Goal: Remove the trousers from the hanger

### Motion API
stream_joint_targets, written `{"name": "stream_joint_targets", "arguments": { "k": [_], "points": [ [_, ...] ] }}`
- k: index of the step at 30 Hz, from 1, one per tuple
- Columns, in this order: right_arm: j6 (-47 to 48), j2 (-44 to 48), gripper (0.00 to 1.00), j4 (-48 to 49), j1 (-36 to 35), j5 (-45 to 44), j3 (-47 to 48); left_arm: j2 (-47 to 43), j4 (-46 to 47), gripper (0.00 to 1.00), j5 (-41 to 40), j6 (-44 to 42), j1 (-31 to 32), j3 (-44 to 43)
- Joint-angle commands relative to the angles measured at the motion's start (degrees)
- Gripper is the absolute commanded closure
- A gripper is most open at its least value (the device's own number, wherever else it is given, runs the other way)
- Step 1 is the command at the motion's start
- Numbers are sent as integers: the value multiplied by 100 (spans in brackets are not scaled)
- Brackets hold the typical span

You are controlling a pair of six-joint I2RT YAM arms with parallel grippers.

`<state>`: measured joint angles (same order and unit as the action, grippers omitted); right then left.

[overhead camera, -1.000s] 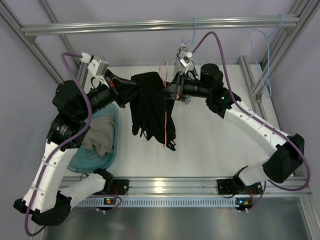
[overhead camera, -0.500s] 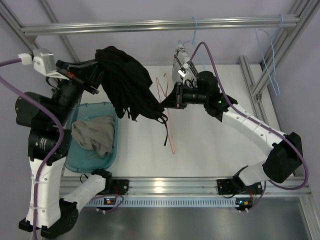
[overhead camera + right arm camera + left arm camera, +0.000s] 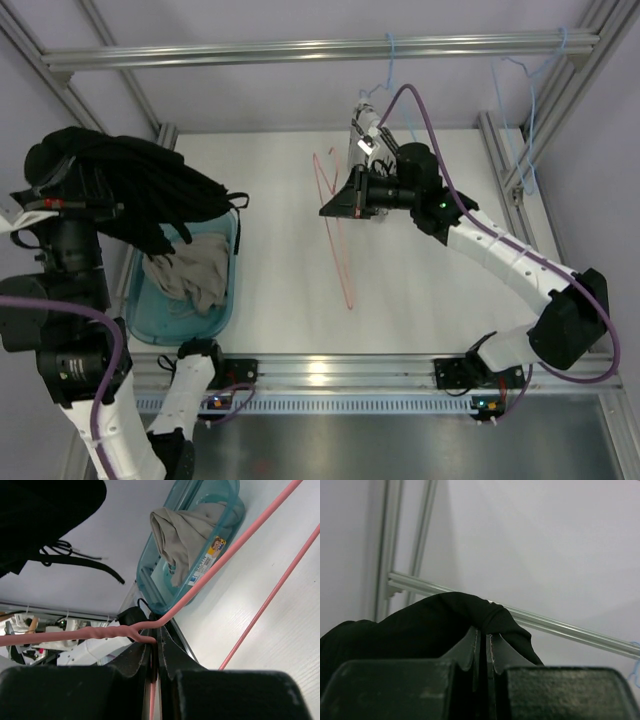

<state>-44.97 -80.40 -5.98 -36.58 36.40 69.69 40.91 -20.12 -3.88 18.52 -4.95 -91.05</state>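
Note:
The black trousers (image 3: 140, 195) hang bunched from my raised left arm at the far left, above the bin, apart from the hanger. My left gripper (image 3: 484, 635) is shut on a fold of the trousers (image 3: 420, 625); from above the fabric hides its fingers. The pink-red wire hanger (image 3: 340, 250) is bare and slants down to the table at centre. My right gripper (image 3: 330, 205) is shut on it near the twisted neck, seen close in the right wrist view with the right gripper (image 3: 159, 645) clamping the hanger (image 3: 225, 555). The trousers (image 3: 40, 510) and drawstrings show at that view's top left.
A teal plastic bin (image 3: 228, 300) at the table's left holds a grey-beige cloth (image 3: 190, 275). Light blue wire hangers (image 3: 390, 60) (image 3: 530, 110) hang from the aluminium frame rail (image 3: 300, 48) at the back and right. Frame posts stand at the corners.
My left arm has swung up and to the left, pulling the trousers off the hanger and over the bin. The right gripper kept its hold; the hanger is now bare.

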Motion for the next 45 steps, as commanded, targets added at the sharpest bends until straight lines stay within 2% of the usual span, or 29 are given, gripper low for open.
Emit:
{"name": "stream_joint_targets", "arguments": {
  "k": [1, 7, 19, 27, 38, 45],
  "points": [
    [138, 262, 100, 246, 19, 95, 115, -319, 53, 100, -657, -454, -243, 252],
    [217, 288, 100, 202, -34, 113, 159, -934, -255, 100, -1088, -1043, -454, 973],
    [428, 297, 100, 62, -104, 104, 211, -1788, -1091, 100, -1343, -1211, -577, 2072],
    [445, 235, 100, 106, -122, 113, 229, -1876, -1353, 100, -1396, -1281, -577, 1978],
    [357, 165, 100, 246, -139, 183, 176, -2271, -2768, 100, -1124, -1316, -832, 1818],
    [375, 226, 100, 220, -139, 165, 133, -2087, -2770, 100, -1256, -1369, -815, 2668]
  ]
}}
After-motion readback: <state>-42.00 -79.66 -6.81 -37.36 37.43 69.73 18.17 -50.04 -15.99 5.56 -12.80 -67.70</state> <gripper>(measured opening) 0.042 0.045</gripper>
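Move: The left hand, already holding the black trousers high up, has the blue bin far below it: the bin's middle is roughly 55 cm down, 3 cm ahead and 4 cm to its left. A grey cloth lies in the bin, about 4 cm ahead, 2 cm left and 56 cm below. The pink hanger is some 8 cm ahead, 28 cm right and 35 cm lower. From the right hand, which holds that hanger, the bin is about 29 cm left, 5 cm back and 23 cm below. Down towards the blue bin goes the left hand, about 22 cm in all. It swings left and slightly back first, drops fast, slows halfway and eases farther back before sinking again. The wrist tips down some 35 degrees and turns counter-clockwise, while the shut fingers keep pinching the black trousers. ##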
